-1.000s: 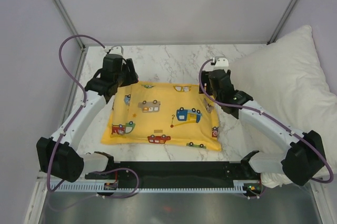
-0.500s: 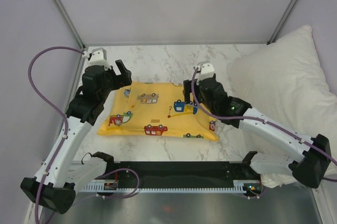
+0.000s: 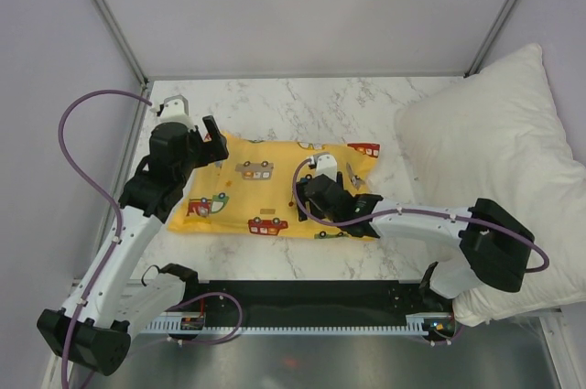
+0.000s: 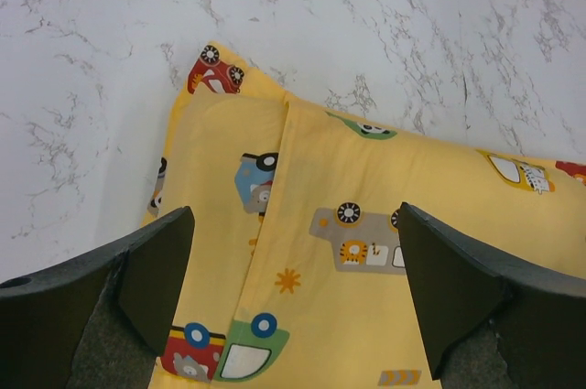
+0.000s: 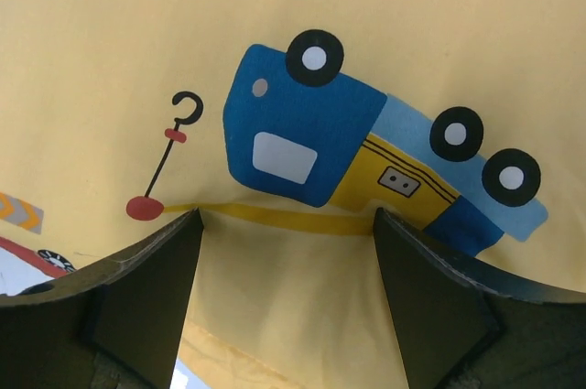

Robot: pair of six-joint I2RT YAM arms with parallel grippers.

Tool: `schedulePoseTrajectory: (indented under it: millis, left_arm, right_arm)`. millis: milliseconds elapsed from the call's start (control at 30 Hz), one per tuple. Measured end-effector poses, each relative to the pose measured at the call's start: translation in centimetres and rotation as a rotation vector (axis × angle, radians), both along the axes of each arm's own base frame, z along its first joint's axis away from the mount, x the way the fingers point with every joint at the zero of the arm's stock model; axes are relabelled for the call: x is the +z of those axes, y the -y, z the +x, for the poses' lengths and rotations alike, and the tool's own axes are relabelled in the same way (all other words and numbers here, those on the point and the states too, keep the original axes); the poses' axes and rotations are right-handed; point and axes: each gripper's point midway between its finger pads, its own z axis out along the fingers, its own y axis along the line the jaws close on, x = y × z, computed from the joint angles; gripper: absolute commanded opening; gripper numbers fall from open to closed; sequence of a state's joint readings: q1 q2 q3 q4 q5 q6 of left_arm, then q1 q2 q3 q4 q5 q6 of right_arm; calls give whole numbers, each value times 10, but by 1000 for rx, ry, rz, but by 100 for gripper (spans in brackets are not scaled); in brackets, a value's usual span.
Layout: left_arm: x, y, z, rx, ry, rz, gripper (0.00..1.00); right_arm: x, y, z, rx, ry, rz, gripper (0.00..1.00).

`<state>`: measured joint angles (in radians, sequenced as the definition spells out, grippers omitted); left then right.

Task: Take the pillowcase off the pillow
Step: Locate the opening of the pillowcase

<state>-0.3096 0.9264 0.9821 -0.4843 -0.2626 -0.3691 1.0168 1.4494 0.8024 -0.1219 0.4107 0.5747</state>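
The yellow pillowcase (image 3: 265, 183) with cartoon cars lies flat in the middle of the marble table (image 3: 302, 105). The pillow is outside it. My left gripper (image 3: 214, 140) hovers open high above the case's left end, with nothing between its fingers. In the left wrist view a lengthwise fold in the pillowcase (image 4: 366, 178) runs under the left gripper (image 4: 295, 224). My right gripper (image 3: 309, 208) is low on the case's near right part. In the right wrist view the right gripper (image 5: 287, 220) is open and presses into the pillowcase (image 5: 302, 133) by a blue truck print. Fabric bulges between the fingers.
A large white pillow (image 3: 485, 160) leans at the right side, close to the right arm's elbow. Metal frame posts (image 3: 105, 14) rise at the back corners. A black rail (image 3: 302, 293) runs along the near table edge.
The left gripper opened wide and drew back over the case's left end. The right gripper swung left and down onto the case. The case shifted a little and its right end bunched.
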Motion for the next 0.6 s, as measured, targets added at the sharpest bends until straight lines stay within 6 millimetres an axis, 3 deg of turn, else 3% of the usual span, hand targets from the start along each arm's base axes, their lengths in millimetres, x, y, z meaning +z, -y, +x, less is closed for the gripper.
schedulePoseTrajectory:
  millis: [200,400,600]
  left_arm:
    - [0,0,0,-1,-1,-1,100]
    - [-4,0,-1,-1,-10,0,99]
    - [-17,2,-2,0,-40,-14,98]
  right_arm:
    - [0,2,38,-105,23,70,86]
    - [8,56,88,-269,44,84,87]
    - [9,94,104,-337,46,21,88]
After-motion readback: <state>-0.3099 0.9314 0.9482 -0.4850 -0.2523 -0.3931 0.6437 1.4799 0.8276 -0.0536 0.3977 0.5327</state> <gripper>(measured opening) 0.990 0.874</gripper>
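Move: The pillow lies right under the open fingers of the right hand, which are on its blue truck print; its middle is about 4 cm ahead, 9 cm left and 3 cm below. Its far right corner, with a red print, is roughly 14 cm ahead and 13 cm right; the red truck print at its near edge is some 6 cm back and 12 cm left. From the left hand, the pillow's middle is about 17 cm right, 3 cm ahead and 20 cm below. The pillow in its case is dragged across the table by the right hand's wide-open fingertips, which keep on its upper side around the blue truck print without pinching. The hand first goes forward, then forward and right towards the white cushion, about 10 cm each way at nearly level height, turning some 20 degrees clockwise. The open left hand only begins to sink, by under 2 cm. ##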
